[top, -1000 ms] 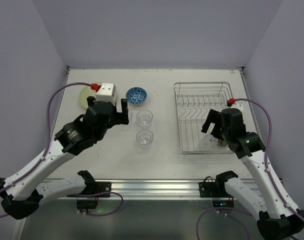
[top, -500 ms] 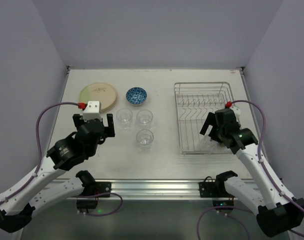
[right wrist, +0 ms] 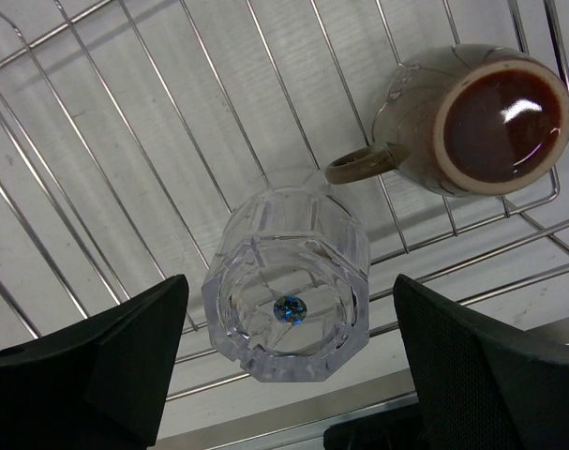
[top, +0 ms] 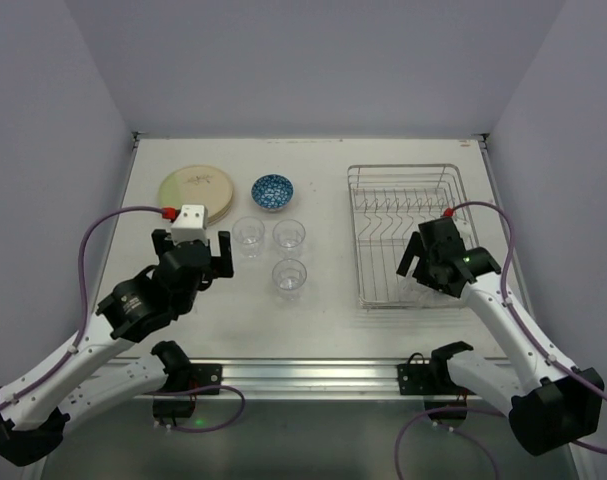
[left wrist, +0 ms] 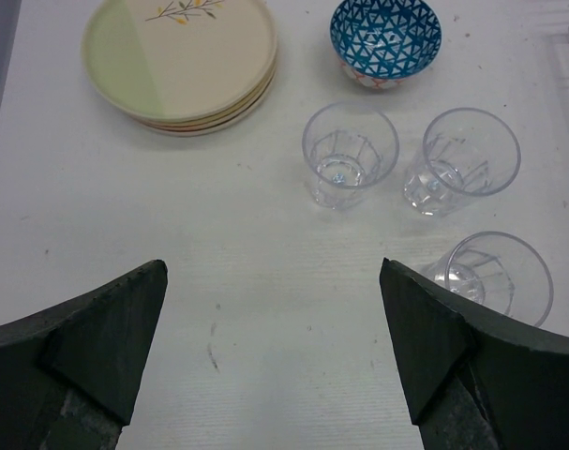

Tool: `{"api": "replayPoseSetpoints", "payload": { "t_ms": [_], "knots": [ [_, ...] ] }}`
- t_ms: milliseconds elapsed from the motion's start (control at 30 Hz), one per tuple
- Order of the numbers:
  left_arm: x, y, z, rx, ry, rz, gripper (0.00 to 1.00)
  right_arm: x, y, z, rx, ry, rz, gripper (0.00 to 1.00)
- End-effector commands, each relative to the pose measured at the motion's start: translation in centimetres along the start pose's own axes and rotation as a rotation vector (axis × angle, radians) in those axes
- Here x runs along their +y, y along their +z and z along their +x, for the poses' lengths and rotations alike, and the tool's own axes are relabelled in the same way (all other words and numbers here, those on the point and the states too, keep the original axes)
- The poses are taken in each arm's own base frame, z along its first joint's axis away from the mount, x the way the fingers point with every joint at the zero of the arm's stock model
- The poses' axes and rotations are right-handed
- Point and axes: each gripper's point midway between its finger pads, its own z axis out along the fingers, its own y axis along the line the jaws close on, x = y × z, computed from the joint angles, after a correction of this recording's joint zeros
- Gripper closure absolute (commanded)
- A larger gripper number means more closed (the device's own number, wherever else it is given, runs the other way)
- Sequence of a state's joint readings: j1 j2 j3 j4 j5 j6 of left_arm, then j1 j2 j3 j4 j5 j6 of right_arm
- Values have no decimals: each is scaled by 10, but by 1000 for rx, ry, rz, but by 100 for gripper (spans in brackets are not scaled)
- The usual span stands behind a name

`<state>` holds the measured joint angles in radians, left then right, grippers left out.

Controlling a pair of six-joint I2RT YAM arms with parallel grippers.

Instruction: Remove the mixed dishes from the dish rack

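Note:
The dish rack (top: 408, 200) is a silver wire rack on the right. In it a clear glass (right wrist: 286, 272) stands upside down beside a tan cup (right wrist: 481, 117) with a handle. My right gripper (right wrist: 289, 352) is open, one finger on each side of that glass with a gap on both sides. Left of the rack sit stacked cream plates (left wrist: 181, 61), a blue-patterned bowl (left wrist: 385, 37) and three clear glasses (left wrist: 350, 150) (left wrist: 462, 159) (left wrist: 500, 277). My left gripper (left wrist: 273, 347) is open over bare table in front of them, holding nothing.
The rack's upright tines (top: 403, 208) run across its far half. The right arm (top: 503, 310) reaches in over the rack's near right corner. The left arm (top: 93, 340) crosses the near left of the table (top: 323, 310).
My left gripper drew back toward the near edge, away from the glasses. My right gripper came down around the upside-down glass in the rack.

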<state>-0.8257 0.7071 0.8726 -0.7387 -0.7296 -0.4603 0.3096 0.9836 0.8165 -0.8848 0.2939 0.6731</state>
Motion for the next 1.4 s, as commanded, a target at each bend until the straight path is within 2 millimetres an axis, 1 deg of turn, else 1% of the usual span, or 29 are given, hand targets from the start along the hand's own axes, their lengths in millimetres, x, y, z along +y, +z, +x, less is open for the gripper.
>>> {"api": "replayPoseSetpoints", "payload": {
  "t_ms": [0,267,300,367,400,467,500,600,633,700,733,767,800,833,867,900,933,967,1000,1033,1067,1100,1133,1167,1200,1233,1267,1333,1367],
  "knots": [
    [-4,1,-11,-42,-36,15,0,-3,1,3,22,25,35,9],
    [-9,5,-7,-22,-15,23,0,-1,7,8,54,6,40,20],
    [-9,4,-7,-22,-14,26,0,-1,8,9,60,-2,43,27],
    [-9,5,-6,-19,-11,24,0,0,8,9,67,-4,40,34],
    [-10,5,-6,-19,-10,24,0,1,8,10,71,-10,35,43],
    [-10,6,-6,-17,-7,25,0,3,6,10,74,-15,23,54],
    [-10,6,-6,-17,-6,22,0,5,4,10,72,-21,14,64],
    [-12,7,-5,-8,3,23,0,10,-7,4,50,-21,-32,78],
    [-13,8,-6,-4,4,26,0,14,-14,-3,28,-14,-55,79],
    [-18,8,-6,6,6,45,0,19,-30,-12,-21,-7,-117,81],
    [-27,7,-8,19,0,84,0,23,-40,-20,-51,0,-152,81],
    [-32,6,-9,25,-10,110,0,25,-53,-27,-96,3,-196,86],
    [-41,5,-11,24,-28,146,0,28,-61,-32,-122,7,-231,88],
    [-58,1,-11,41,-51,239,0,37,-74,-39,-156,9,-297,89],
    [-69,-1,-10,47,-63,293,0,42,-84,-43,-180,10,-343,94],
    [-85,-5,-20,17,-102,377,0,44,-98,-48,-222,0,-397,100],
    [-111,-17,-20,35,-116,532,0,57,-112,-52,-246,-9,-491,100],
    [-126,-21,-14,46,-122,618,0,63,-122,-52,-269,-45,-553,100],
    [-148,-33,-33,-18,-163,748,0,71,-139,-53,-306,-64,-645,100],
    [-173,-58,-31,9,-170,945,0,83,-150,-55,-343,-89,-739,100],
    [-185,-70,-34,5,-179,1045,0,97,-168,-46,-331,-138,-875,100],
    [-204,-93,-42,-32,-175,1229,0,104,-186,-41,-359,-175,-976,100],
    [-212,-104,-47,-37,-197,1307,0,115,-201,-42,-404,-212,-1086,100],
    [-217,-113,-50,-46,-199,1373,0,123,-220,-28,-381,-271,-1216,100],
    [-224,-127,-56,-82,-188,1472,0,126,-232,-24,-378,-277,-1283,100],
    [-226,-134,-59,-81,-202,1517,0,129,-245,-24,-424,-301,-1358,100],
    [-228,-138,-61,-86,-203,1551,0,131,-257,-17,-405,-317,-1431,100],
    [-233,-149,-67,-95,-213,1625,0,133,-270,-14,-445,-345,-1522,100],
    [-235,-154,-72,-121,-215,1654,1,134,-275,-10,-429,-353,-1559,100]
  ]
}}
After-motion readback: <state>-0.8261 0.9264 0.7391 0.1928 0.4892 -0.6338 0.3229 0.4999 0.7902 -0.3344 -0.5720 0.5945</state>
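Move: The clear glass still in the rack stands upside down just under the right hand's open fingers, about 1 cm ahead and its middle some 5 cm below. The patterned mug is roughly 8 cm to the right of the glass and 2 cm farther out. From the left hand this glass lies about 46 cm right, 1 cm ahead and 17 cm down; the near standing glass is level with that hand, 15 cm to its right, and two others stand about 9 cm ahead, 7 and 16 cm right. Down a last 1.5 cm, the right hand pinches the upturned bottom end of the glass, then lifts it some 20 cm while swinging left and a little back, its fingers turning up from the rack to point left. The left hand, hardly moving at first, then sweeps about 23 cm right, rising and drawing back some 7 cm, open fingers swinging clockwise towards the glass. ##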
